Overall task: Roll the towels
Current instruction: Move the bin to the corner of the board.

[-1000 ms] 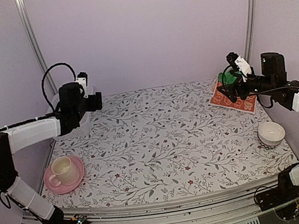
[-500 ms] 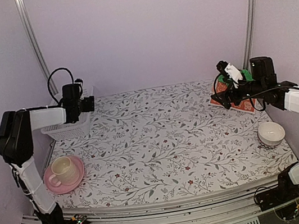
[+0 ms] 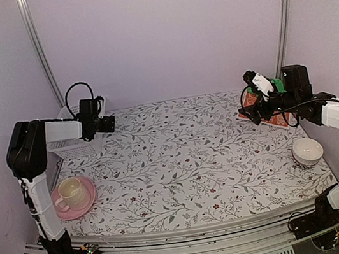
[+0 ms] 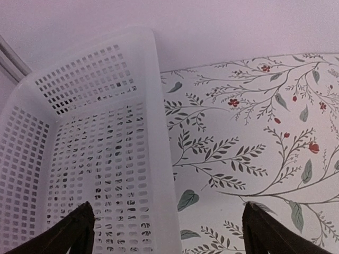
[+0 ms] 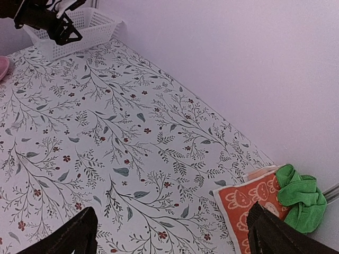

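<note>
Both towels lie at the table's far right corner. The orange-red towel [image 5: 253, 205] with a white pattern lies flat, and the green towel [image 5: 300, 197] is bunched up against its far side. From above, the orange-red towel [image 3: 277, 121] and green towel [image 3: 253, 96] are partly covered by my right arm. My right gripper [image 3: 252, 109] hovers open at their left edge, empty; in its wrist view the right gripper [image 5: 170, 233] has one finger [image 5: 267, 233] over the orange-red towel. My left gripper [image 3: 108, 122] is open and empty at the far left, and its wrist view shows the left gripper [image 4: 167, 233] over a basket's rim.
A white perforated basket [image 3: 72, 145] stands at the far left; its right wall [image 4: 159, 159] runs between my left fingers. A cup on a pink saucer [image 3: 70, 194] sits near left. A white bowl [image 3: 307, 151] sits near right. A floral cloth covers the table.
The left arm has come down, with its gripper staying by the basket's right side. The right gripper has shifted a little left, off the towels to their left edge. Both stayed open.
</note>
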Robot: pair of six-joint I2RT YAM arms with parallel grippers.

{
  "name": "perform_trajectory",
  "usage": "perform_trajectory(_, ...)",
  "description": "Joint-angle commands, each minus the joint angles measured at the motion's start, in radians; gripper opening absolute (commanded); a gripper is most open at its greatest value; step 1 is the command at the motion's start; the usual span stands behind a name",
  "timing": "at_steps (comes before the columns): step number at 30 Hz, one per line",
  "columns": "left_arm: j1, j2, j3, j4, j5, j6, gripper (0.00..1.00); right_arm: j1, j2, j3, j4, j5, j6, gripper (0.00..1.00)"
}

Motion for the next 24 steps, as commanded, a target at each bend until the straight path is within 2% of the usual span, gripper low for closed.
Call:
perform_trajectory(1,0.005,0.037,0.036,-0.061,-0.057,-0.020,0.97,0.008,0.015,-0.013,0.020,0.016,-0.010,0.99)
perform_trajectory(19,0.043,0.040,0.004,0.002,-0.341,-0.050,0.97,0.012,0.028,-0.020,0.022,0.014,-0.019,0.99)
perform_trajectory(24,0.054,0.040,0.000,0.008,-0.353,-0.057,0.97,0.015,0.030,-0.021,0.022,0.016,-0.021,0.99)
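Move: The bin's middle lies about 13 cm to the left hand's left, roughly 2 cm ahead and some 5 cm below it; its right wall runs between the open fingers, about 1 cm left of the hand point. The mug on the pink plate stands about 28 cm back, some 13 cm to the left of that hand and 8 cm lower. From the right hand the bin is roughly 70 cm to the left, 20 cm ahead and 19 cm lower. With its open fingers straddling the bin's right wall, the left hand first sinks about 2 cm, then sweeps left about 6 cm, creeping up by a centimetre or so on the way and swinging counter-clockwise by some 15 degrees. The fingers stay wide open, so the right-hand finger, clear of the wall at first, comes against the wall's outer face and pushes the bin leftward, towards the board's far left corner. ##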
